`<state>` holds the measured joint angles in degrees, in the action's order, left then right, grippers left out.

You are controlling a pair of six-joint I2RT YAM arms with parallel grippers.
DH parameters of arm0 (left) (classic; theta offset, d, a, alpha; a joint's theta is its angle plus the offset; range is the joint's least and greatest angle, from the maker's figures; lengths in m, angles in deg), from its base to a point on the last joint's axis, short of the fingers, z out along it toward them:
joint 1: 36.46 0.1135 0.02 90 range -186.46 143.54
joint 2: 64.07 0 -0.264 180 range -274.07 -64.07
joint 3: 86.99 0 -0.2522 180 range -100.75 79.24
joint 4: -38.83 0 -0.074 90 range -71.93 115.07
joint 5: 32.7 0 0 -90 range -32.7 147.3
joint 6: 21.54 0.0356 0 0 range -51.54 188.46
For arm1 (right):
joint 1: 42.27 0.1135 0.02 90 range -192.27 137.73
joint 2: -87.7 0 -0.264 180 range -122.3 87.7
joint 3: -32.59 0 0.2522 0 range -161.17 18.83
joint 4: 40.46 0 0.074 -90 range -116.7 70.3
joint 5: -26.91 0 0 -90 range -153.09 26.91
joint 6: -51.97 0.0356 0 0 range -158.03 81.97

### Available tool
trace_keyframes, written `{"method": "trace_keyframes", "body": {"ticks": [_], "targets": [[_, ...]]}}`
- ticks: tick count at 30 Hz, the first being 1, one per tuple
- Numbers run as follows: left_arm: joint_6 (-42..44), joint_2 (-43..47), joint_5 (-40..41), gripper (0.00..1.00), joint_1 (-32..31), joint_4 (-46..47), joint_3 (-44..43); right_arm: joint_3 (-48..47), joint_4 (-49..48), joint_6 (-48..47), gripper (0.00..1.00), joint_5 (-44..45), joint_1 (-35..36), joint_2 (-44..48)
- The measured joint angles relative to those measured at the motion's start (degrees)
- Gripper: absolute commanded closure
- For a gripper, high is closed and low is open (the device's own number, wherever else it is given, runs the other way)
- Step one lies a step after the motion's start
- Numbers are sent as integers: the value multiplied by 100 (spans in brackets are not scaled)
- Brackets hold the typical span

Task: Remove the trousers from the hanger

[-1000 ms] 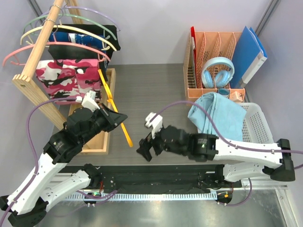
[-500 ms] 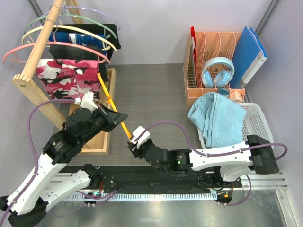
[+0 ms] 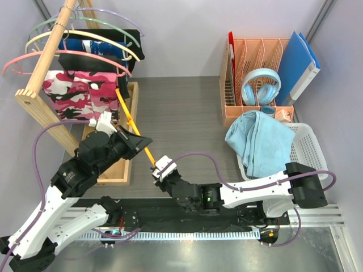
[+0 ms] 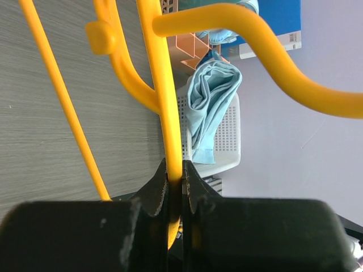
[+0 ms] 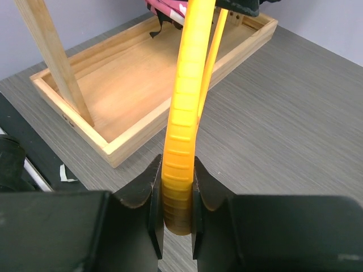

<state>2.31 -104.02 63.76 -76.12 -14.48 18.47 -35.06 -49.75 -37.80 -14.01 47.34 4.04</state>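
The yellow-orange hanger (image 3: 129, 113) slants from the rack down toward the near edge, with no cloth on it. My left gripper (image 3: 146, 139) is shut on its thin bar (image 4: 167, 102), which runs between the jaws. My right gripper (image 3: 156, 170) is shut on the ribbed lower end of the hanger (image 5: 187, 96), well above the table. The light blue trousers (image 3: 260, 141) lie bunched over the rim of the white basket (image 3: 312, 148) at the right, apart from both grippers. They also show in the left wrist view as trousers (image 4: 211, 96).
A wooden rack (image 3: 48, 56) at the back left carries pink, green and purple hangers, a pink camouflage garment (image 3: 79, 93) and dark garments. Its wooden tray base (image 5: 113, 102) lies beside the grippers. An orange file organiser (image 3: 255, 68) with headphones and a blue folder (image 3: 299, 62) stand at the back right.
My right arm swung left across the table to the hanger's lower end and its jaws closed on it. My left gripper kept its hold and barely moved.
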Motion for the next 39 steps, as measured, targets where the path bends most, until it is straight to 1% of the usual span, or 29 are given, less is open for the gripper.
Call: {"method": "trace_keyframes", "body": {"ticks": [1, 4, 5, 7, 8, 11, 14, 17, 23, 26, 28, 32, 34, 37, 39], "targets": [[0, 20, 4, 99, 0, 2, 22, 0, -9, -4, 99, 24, 9, -11], [4, 66, -2, 87, 0, 15, 61, -4, -15, -7, 99, 70, 33, -28], [9, 85, -2, 73, 0, 26, 79, -7, -7, -4, 99, 74, 35, -31], [57, 138, -2, 59, 0, 39, 118, -24, 57, 17, 99, 96, 37, -31], [52, 190, -7, 47, 0, 44, 151, -33, 101, 59, 99, 155, 37, -31], [186, 382, -50, 32, 0, 83, 234, -33, 354, 229, 99, 262, 28, -2], [361, 619, -136, 25, -2, 205, 339, -33, 739, 452, 99, 293, 22, 157], [551, 933, -256, 22, 0, 387, 474, -33, 1134, 691, 99, 282, 24, 476], [1054, 1515, -802, 20, 2, 841, 800, -20, 1847, 1110, 99, 116, 20, 1309], [1309, 1764, -1123, 19, 4, 883, 905, -22, 2472, 1445, 99, -35, 13, 1729], [1460, 1899, -1296, 19, 4, 883, 907, -28, 3086, 1731, 99, -190, -33, 2009], [1742, 2221, -1681, 18, 2, 861, 907, -146, 4505, 2288, 99, -684, -219, 2538], [1845, 2361, -1899, 18, 2, 859, 909, -249, 5160, 2522, 99, -1093, -372, 2815], [1915, 2535, -2234, 18, 4, 885, 960, -396, 5840, 2649, 99, -1725, -586, 3235], [1937, 2647, -2426, 18, 4, 890, 1036, -575, 6131, 2649, 99, -2157, -726, 3388]]}}
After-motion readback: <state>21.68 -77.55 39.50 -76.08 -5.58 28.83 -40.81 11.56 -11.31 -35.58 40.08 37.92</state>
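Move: Both hands already grip the yellow hanger: its middle is about 5 cm ahead of the left hand, 4 to its left and 3 higher, and some 10 cm ahead of the right hand, 6 left and 8 higher. The camouflage trousers hang roughly 21 cm ahead and 25 left of the left hand, 8 lower. From the right hand, the basket side it heads for has the blue trousers about 17 cm ahead, 40 right and 15 below. The left fingers open wide and let go of the hanger's bar, then the left hand backs off towards its base by about 12 cm, rising a little as it tips up and turns clockwise. The right hand keeps its pinch on the hanger's near end and, after a small dip, carries it to the right by about 15 cm towards the side where the basket and blue trousers lie, easing back late on and tipping its fingers down. ##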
